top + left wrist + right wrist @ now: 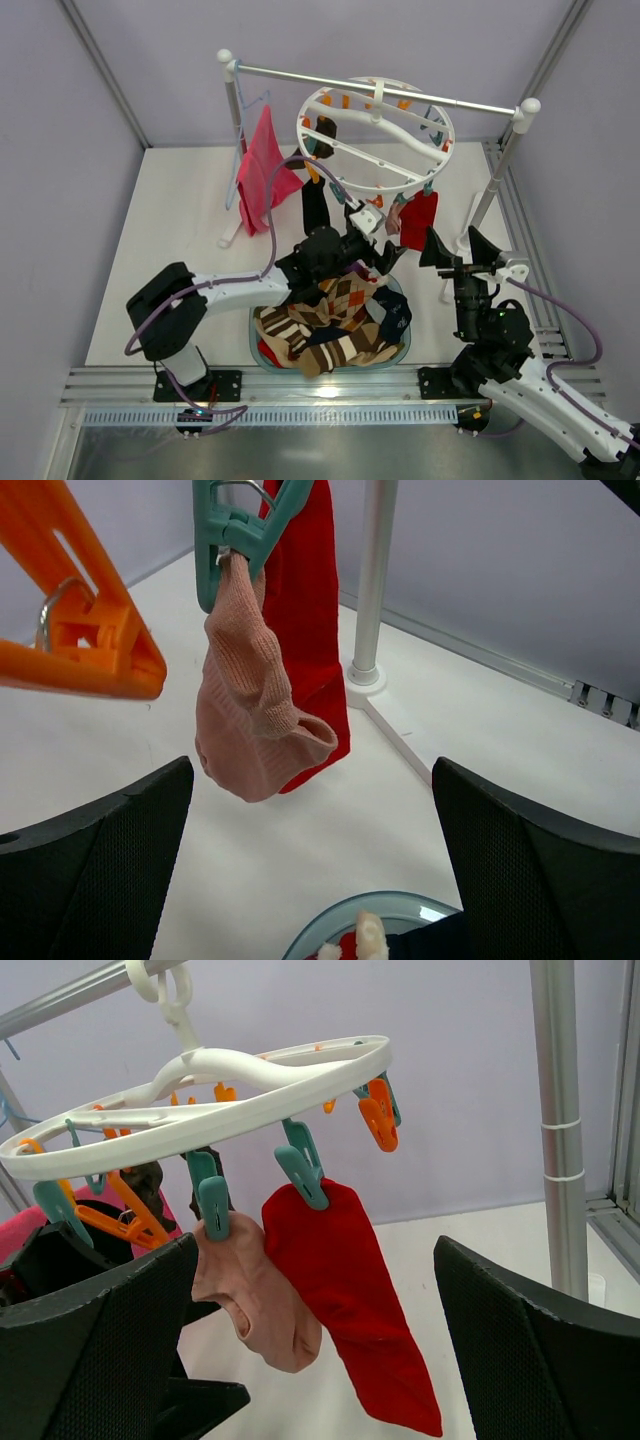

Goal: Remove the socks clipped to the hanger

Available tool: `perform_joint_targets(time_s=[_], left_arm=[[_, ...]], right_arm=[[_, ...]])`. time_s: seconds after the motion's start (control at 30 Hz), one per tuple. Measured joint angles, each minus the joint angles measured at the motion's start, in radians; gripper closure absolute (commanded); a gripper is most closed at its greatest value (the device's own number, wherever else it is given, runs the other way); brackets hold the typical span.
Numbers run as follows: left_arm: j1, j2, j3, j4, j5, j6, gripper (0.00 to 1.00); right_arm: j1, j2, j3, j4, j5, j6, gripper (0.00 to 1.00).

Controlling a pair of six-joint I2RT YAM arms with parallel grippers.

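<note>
The white round hanger (375, 135) (200, 1090) hangs from the rail by its centre hook, with orange and teal clips around it. A red sock (417, 220) (350, 1300) and a pale pink sock (255, 1295) (245, 700) hang side by side from teal clips at its near edge. A black sock (313, 205) hangs on its left side. My left gripper (380, 245) (315, 850) is open just below and in front of the pink sock, with nothing between its fingers. My right gripper (460, 245) (310, 1350) is open to the right, facing both socks and apart from them.
A clear bluish basin (400, 345) (350, 920) holding several loose socks sits between the arms. A pink cloth (262, 170) hangs at the rail's left end. The rail's white right post (495, 190) (560, 1130) (372, 580) stands to the right of the red sock. An empty orange clip (85, 640) hangs near my left gripper.
</note>
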Motion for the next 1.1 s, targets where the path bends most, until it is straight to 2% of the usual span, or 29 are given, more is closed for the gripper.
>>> perform_joint_targets(time_s=[0.3,0.43,0.7,0.73,0.8,0.87,0.9,1.0,1.1], left_arm=[[0.006,0.132,0.028,0.163,-0.079,-0.016,0.00],[0.007,0.179,0.044,0.217,-0.132,-0.017,0.21],[0.008,0.211,0.047,0.337,-0.206,-0.003,0.43],[0.008,0.211,0.047,0.351,-0.209,0.001,0.55],[0.008,0.213,0.047,0.377,-0.216,0.005,0.71],[0.008,0.217,0.046,0.398,-0.220,0.010,0.81],[0.008,0.217,0.046,0.404,-0.221,0.011,0.81],[0.008,0.217,0.036,0.429,-0.222,0.009,0.93],[0.008,0.217,0.015,0.443,-0.221,0.008,0.99]], right_arm=[[0.000,-0.061,-0.017,-0.010,-0.018,0.015,0.00],[0.000,-0.084,-0.019,-0.020,-0.035,0.027,0.00],[0.000,-0.074,-0.022,-0.027,-0.062,0.029,0.00],[0.000,-0.070,-0.022,-0.028,-0.065,0.029,0.00],[0.000,-0.062,-0.022,-0.029,-0.071,0.029,0.00],[0.000,-0.055,-0.022,-0.030,-0.074,0.029,0.01],[0.000,-0.052,-0.022,-0.030,-0.076,0.029,0.01],[0.000,-0.048,-0.022,-0.031,-0.080,0.029,0.00],[0.000,-0.039,-0.022,-0.031,-0.089,0.029,0.00]])
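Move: The pink sock hangs in its teal clip about 5 cm ahead of the open left hand and 3 cm to its right, at hand height. The red sock hangs 6 cm farther right and 1 cm beyond the pink one; an orange clip is about 4 cm ahead, 2 cm left and 6 cm above the hand. From the right hand the pink sock lies roughly 12 cm ahead, 9 cm left and 6 cm lower. The left hand reaches about 5 cm forward to the pink sock, then closes, pinching it below its clip. ##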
